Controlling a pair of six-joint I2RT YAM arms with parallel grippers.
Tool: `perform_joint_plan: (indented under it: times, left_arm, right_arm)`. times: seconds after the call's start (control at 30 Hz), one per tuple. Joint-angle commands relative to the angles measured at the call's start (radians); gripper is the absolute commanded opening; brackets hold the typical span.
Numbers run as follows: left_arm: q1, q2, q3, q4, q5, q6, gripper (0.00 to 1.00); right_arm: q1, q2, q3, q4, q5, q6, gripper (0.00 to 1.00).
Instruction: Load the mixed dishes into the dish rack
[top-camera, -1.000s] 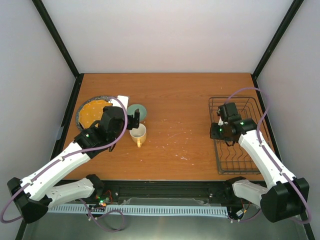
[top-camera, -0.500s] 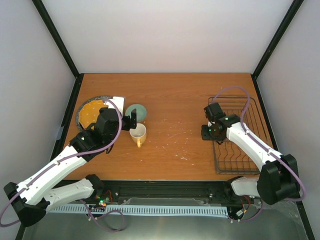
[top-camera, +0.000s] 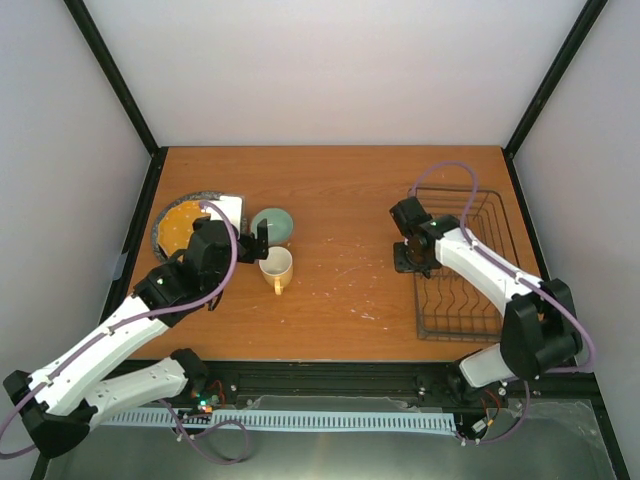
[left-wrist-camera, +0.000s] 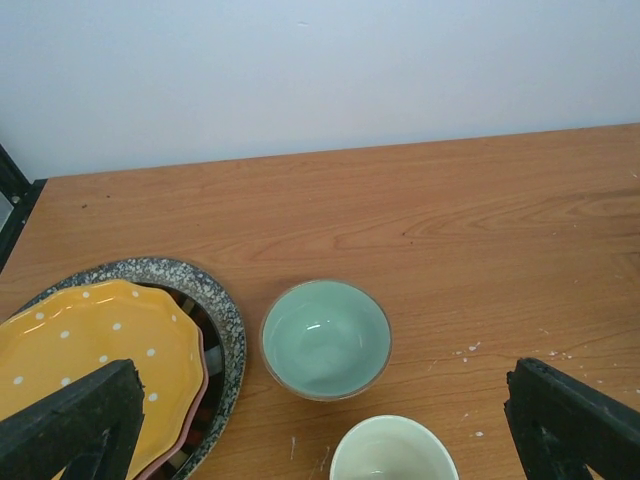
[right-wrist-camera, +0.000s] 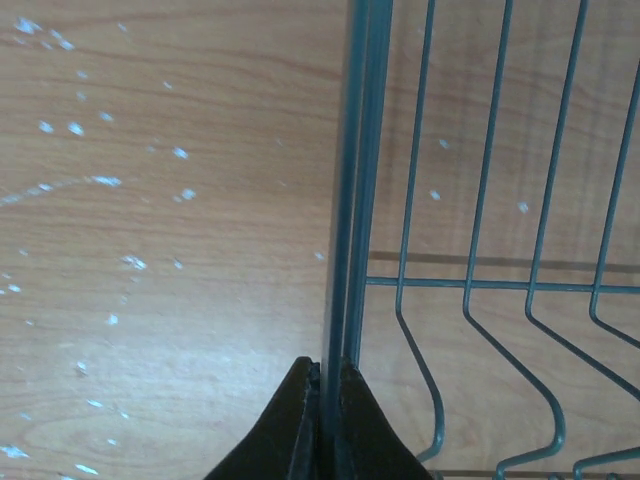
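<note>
My right gripper is shut on the upright left rim wire of the dark wire dish rack at the table's right side. The rack holds no dishes. On the left, my left gripper hovers wide open over the yellow mug and the pale green bowl. Further left lies a stack of plates: orange-yellow on top, a pink rim under it, and the grey speckled plate at the bottom.
Black frame posts and white walls close in the wooden table. White specks mark the wood between the mug and the rack. A purple cable loops over the rack's far end.
The right gripper has closed on the rack's left rim, and arm and rack have moved left toward the table's middle. The left gripper has shifted slightly to the left.
</note>
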Motion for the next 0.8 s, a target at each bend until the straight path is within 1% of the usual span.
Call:
perform_joint_plan:
  times: [0.0,0.23,0.53,0.77]
  left_arm:
    - [-0.012,-0.026,0.000,-0.028,-0.029,-0.024,1.00]
    - [-0.012,-0.058,-0.001,-0.056,-0.060,-0.019,1.00]
    - [-0.012,-0.123,-0.009,-0.108,-0.091,-0.019,1.00]
    - [-0.011,-0.167,-0.008,-0.128,-0.102,-0.013,1.00]
  right_arm:
    - [0.051,0.071,0.134,0.035,0.016,-0.019,0.03]
    - [0.159,0.243,0.310,0.038,0.010,0.013,0.03]
    - [0.241,0.437,0.467,0.047,0.005,0.122,0.03]
    - [0.261,0.497,0.532,0.057,0.024,0.228,0.03]
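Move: My right fingers are already shut on the dish rack's left top rim; the rack's middle lies about 12 cm to their right, some 1 cm ahead and 5 cm lower. The mug I bring the rack towards stands roughly 37 cm to the left, level with this hand, about 4 cm lower; the green bowl is about 38 cm left, 11 cm ahead and 6 cm lower. From my left hand the mug lies about 6 cm right, level, and 25 cm below. Keeping the wire rim pinched, I drag the dish rack left about 15 cm and forward about 7 cm, across the table towards the mug and bowl, fast at first and then slowing, with a slight counter-clockwise turn. My open, empty left hand eases about 5 cm left and back, rising a little, away from the mug and bowl. ##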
